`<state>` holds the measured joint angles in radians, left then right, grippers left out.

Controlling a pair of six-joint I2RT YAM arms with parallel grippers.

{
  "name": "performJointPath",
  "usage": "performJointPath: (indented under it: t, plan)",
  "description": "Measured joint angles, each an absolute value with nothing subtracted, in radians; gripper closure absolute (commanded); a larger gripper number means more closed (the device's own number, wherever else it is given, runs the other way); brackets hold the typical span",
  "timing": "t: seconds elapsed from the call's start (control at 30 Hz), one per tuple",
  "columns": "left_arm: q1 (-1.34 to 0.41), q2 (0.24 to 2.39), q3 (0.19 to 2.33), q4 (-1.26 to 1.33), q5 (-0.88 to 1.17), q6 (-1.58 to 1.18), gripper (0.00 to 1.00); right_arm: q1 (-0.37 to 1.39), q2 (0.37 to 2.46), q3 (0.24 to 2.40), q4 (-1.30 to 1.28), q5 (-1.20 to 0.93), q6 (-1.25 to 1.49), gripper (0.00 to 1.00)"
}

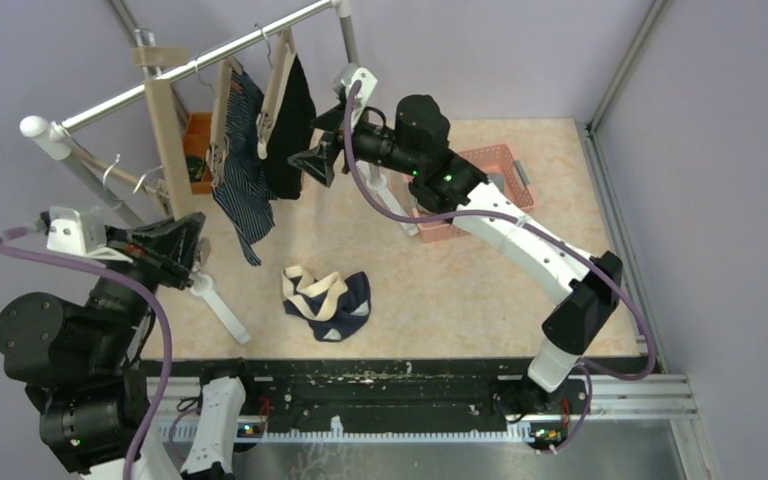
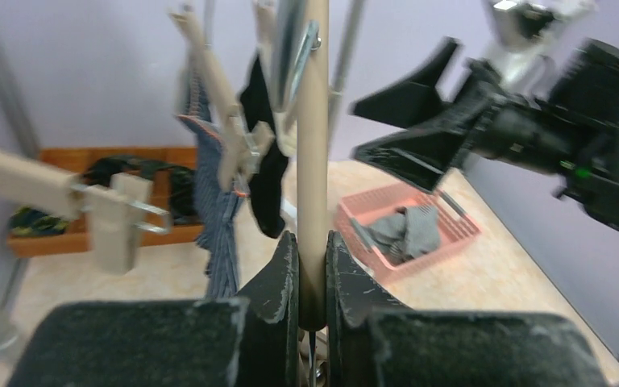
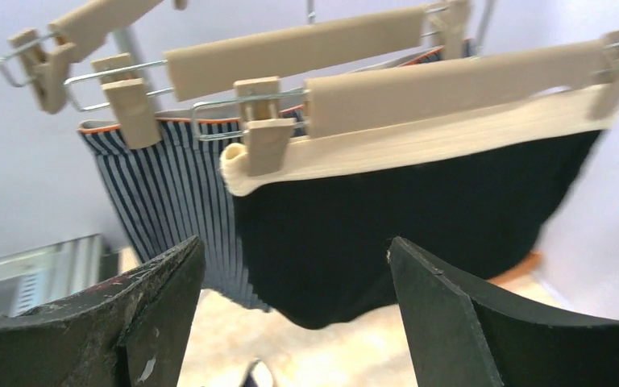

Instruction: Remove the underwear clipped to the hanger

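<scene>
Black underwear (image 3: 403, 218) with a beige waistband hangs from a wooden clip hanger (image 3: 451, 85), pinched by a clip (image 3: 262, 137) at its left corner. Behind it hangs navy-striped underwear (image 3: 169, 201) on a second hanger. My right gripper (image 3: 294, 258) is open just in front of the black pair's lower edge, touching nothing; from above, the right gripper (image 1: 313, 160) sits beside the black underwear (image 1: 290, 130). My left gripper (image 2: 313, 242) is shut on the end of a beige wooden hanger, and from above the left gripper (image 1: 195, 250) is at the rack's left end. Another navy pair (image 1: 327, 300) lies on the floor.
A pink basket (image 1: 485, 175) holding grey cloth stands behind my right arm. An orange box (image 1: 198, 150) of dark items sits behind the rack. The metal rail (image 1: 210, 60) runs diagonally at the top left, with a white leg (image 1: 222, 310) on the floor.
</scene>
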<state>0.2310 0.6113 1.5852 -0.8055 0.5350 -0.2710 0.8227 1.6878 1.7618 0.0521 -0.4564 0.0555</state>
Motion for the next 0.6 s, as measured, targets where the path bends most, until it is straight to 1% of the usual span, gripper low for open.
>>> performJointPath:
  t: [0.2,0.3,0.43,0.6]
  plan:
    - [0.231,0.653,1.640,-0.871,0.309,-0.276,1.00,0.829,1.607,1.775,-0.031,-0.313,-0.080,0.17]
    - [0.231,0.697,1.631,-0.889,0.283,-0.311,1.00,0.833,1.566,1.770,-0.045,-0.274,-0.119,0.17]
    - [0.231,0.741,1.622,-0.946,0.270,-0.345,1.00,0.835,1.494,1.685,-0.025,-0.239,-0.141,0.16]
    - [0.231,0.744,1.661,-1.036,0.257,-0.355,1.00,0.836,1.483,1.620,-0.015,-0.217,-0.150,0.16]
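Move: The left hand holds an empty hanger by its near end; the rail's left part, where it is being taken, lies about 15 cm ahead, 5 left and 12 above. An empty hanger hangs some 10 cm ahead and 9 left, striped underwear about 20 ahead and 4 right. From the right hand, the navy underwear on the table is roughly 8 cm back, 3 left and 42 below; black underwear hangs about 8 ahead, 6 left. Leftward, then forward and down, by about 5 cm each way, the left hand carries the empty hanger under the rail towards the rail's left end, swinging counter-clockwise and tipping nose-down, grip kept. The right hand, still open, backs off rightward some 6 cm from the black underwear, rising then sinking again as it turns clockwise. ##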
